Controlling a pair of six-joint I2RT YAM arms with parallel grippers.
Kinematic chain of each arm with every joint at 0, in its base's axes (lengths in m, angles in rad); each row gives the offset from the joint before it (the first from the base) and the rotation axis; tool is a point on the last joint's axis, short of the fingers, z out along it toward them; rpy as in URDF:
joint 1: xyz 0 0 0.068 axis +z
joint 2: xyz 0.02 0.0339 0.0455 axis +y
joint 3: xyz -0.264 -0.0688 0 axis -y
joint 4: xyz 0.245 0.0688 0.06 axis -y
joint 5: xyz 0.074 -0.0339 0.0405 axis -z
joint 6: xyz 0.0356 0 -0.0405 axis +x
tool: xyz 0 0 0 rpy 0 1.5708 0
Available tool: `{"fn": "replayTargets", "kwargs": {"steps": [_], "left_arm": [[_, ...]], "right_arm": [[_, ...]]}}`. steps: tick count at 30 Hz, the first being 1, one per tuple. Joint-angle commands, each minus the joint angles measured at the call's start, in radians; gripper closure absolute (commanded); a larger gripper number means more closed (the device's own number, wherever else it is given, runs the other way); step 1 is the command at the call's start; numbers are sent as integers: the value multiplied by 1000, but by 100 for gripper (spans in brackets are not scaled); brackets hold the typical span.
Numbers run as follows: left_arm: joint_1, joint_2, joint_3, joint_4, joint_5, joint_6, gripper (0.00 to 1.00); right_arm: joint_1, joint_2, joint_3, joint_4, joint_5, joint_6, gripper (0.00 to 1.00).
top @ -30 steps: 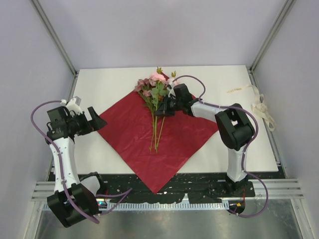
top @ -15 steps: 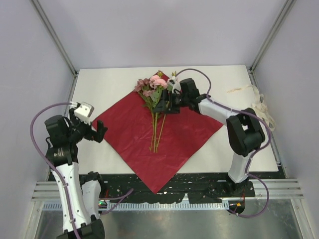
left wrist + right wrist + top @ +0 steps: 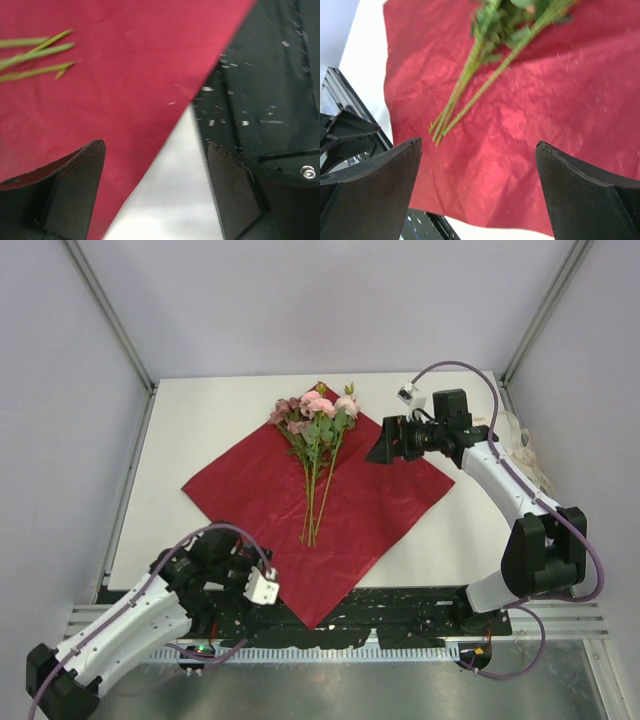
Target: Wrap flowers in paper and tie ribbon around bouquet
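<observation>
The maroon paper (image 3: 350, 510) lies flat as a diamond on the white table, so no wrapped bouquet is in view. The flowers (image 3: 318, 418) rest on it, pink blooms at the far corner, stems (image 3: 312, 520) pointing toward me. My right gripper (image 3: 383, 446) hovers open just right of the blooms, holding nothing; its wrist view shows paper (image 3: 545, 100) and stems (image 3: 470, 85) beyond the gripper (image 3: 479, 142). My left gripper (image 3: 250, 565) is open low over the paper's near-left edge (image 3: 125, 65), nothing between its fingers (image 3: 155, 145). The cream ribbon (image 3: 537, 468) lies at the table's right edge, partly behind the right arm.
The black base plate (image 3: 400, 605) runs along the table's near edge, and the paper's near corner overhangs it. It also shows in the left wrist view as a black plate (image 3: 270, 75). Grey walls and metal frame posts (image 3: 110, 315) enclose the table.
The right gripper opened, let go of the flowers and drew back to the right. The left arm swung from the table's left side down to the paper's near-left edge.
</observation>
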Motion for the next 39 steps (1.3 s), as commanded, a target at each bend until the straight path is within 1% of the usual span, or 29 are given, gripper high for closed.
{"fn": "replayTargets", "kwargs": {"steps": [1,3,6,9,12,15,17,19,21,24,25,26,28,31,34,37,39], "left_arm": [[-230,6,-106,202,-132,92,17],[-303,36,-134,288,-153,60,22],[-363,63,-174,391,-170,30,30],[-412,62,-229,475,-168,55,35],[-481,69,-281,540,-187,70,39],[-579,105,-317,604,-260,85,40],[-616,143,-324,620,-286,113,40],[-639,180,-318,649,-319,101,44],[-639,194,-305,666,-316,78,55],[-640,156,-286,660,-290,40,71],[-641,133,-280,649,-276,30,78],[-639,110,-271,638,-267,17,87],[-639,73,-248,621,-259,-32,99],[-630,43,-213,612,-267,-109,100],[-584,46,-162,612,-239,-203,100],[-475,104,-78,604,-180,-290,100],[-402,170,-13,598,-138,-336,100]], "right_arm": [[-41,-36,-39,-121,4,-102,1],[-60,-36,-43,-137,-3,-102,1],[-68,-58,-60,-135,-13,-102,1],[-69,-76,-74,-134,-22,-102,0],[-69,-81,-77,-138,-19,-102,0],[-68,-79,-79,-143,-13,-102,1],[-68,-75,-79,-141,-13,-102,1],[-69,-69,-74,-141,-13,-102,1],[-69,-64,-69,-141,-13,-102,1],[-69,-63,-59,-154,-14,-134,1],[-68,-64,-57,-157,-17,-140,1],[-69,-63,-53,-164,-22,-145,1],[-69,-58,-43,-175,-34,-161,1],[-68,-43,-31,-195,-63,-195,1],[-69,-17,-20,-215,-120,-215,0],[-69,2,-19,-220,-163,-220,2],[-69,16,-17,-221,-183,-229,3]]}}
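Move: The red paper's near edge, just beside the corner that overhangs the table front, lies about 8 cm to the left hand's right, 4 cm back and 7 cm below. The corner's tip is roughly 11 cm back and 11 cm right of that hand. The stem ends lie some 8 cm ahead and 11 cm right. From the right hand, the edge to be gripped is roughly 27 cm back, 24 cm left and 20 cm down. The left hand sinks about 7 cm to the paper's near edge while reaching as far to its right and some 4 cm back, the wrist turning roughly 30 degrees clockwise, and its open fingers shut low down to pinch the paper beside the overhanging corner. Still gripping, it rises about 7 cm, easing right and then forward towards the stem ends as the wrist turns partly back, while the open, empty right hand settles some 6 cm down, back and right, over the paper. ##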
